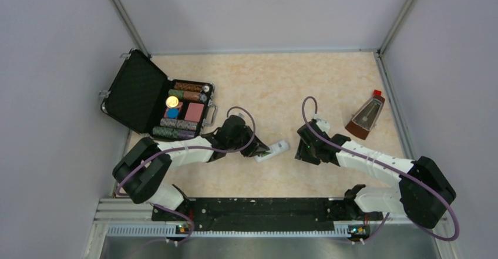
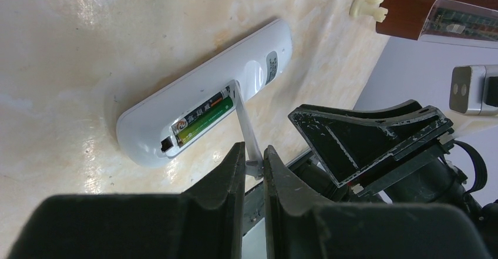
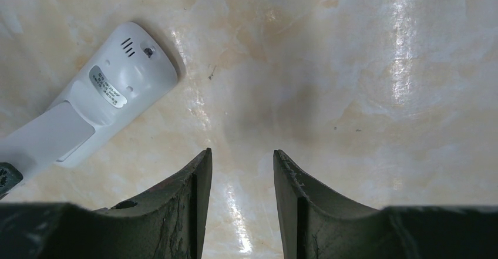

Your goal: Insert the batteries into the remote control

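The remote control [image 1: 273, 152] lies with its plain white back up in the middle of the table. Its battery bay is open, and a green battery [image 2: 201, 119] lies inside it. My left gripper [image 2: 253, 156] is shut on the edge of the thin white cover piece [image 2: 246, 127]. The cover stands tilted, with its far end at the bay's rim. My right gripper [image 3: 241, 156] hangs open over bare table just right of the remote [image 3: 106, 103], with nothing between its fingers. From above, the left gripper [image 1: 258, 150] is at the remote's near-left end and the right gripper [image 1: 300, 148] beside its right end.
An open black case [image 1: 132, 91] with coloured chip rolls stands at the back left. A brown metronome [image 1: 365, 117] with a red top stands at the right. Grey walls enclose the table on three sides.
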You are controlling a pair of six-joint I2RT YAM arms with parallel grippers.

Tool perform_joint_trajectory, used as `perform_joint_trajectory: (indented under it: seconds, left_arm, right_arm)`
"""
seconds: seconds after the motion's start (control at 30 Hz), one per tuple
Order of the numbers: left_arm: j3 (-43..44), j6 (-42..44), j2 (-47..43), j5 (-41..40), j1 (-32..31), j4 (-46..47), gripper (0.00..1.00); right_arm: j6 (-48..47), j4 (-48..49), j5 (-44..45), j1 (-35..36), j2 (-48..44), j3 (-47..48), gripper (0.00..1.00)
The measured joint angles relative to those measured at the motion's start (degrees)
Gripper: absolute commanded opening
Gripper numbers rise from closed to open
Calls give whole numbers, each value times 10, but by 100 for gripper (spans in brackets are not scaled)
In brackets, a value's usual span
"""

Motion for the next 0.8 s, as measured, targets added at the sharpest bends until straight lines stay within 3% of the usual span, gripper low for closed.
perform_joint_trajectory:
  seconds: [0.13, 0.47, 0.8]
  left_arm:
    - [0, -4, 0, -3, -3, 0, 17]
    - [0, -12, 0, -16, -8, -27, 37]
    - [0, -13, 0, -27, -10, -48, 47]
  right_arm:
    - [0, 0, 0, 0, 0, 0, 43]
    - [0, 2, -1, 0, 0, 0, 43]
    - [0, 4, -2, 0, 0, 0, 43]
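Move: My left hand still pinches the free end of the battery cover, whose other end touches the remote. The battery bay the cover must close lies about 5 cm below my left hand, roughly 2 cm to its right and 1 cm ahead. The remote's middle is some 4 cm right and 2 cm ahead. The ivory chess piece stands about 20 cm right, 7 cm ahead. From my right hand, the bay lies about 11 cm left, 2 cm ahead and slightly lower. I open my left fingers by about a quarter of their range and let the pinched end of the battery cover go. As they part I sink my left hand about 1.5 cm, easing it roughly 1 cm left and 1 cm back, with a slight wrist tilt. The cover's free end ends up beside one fingertip. ##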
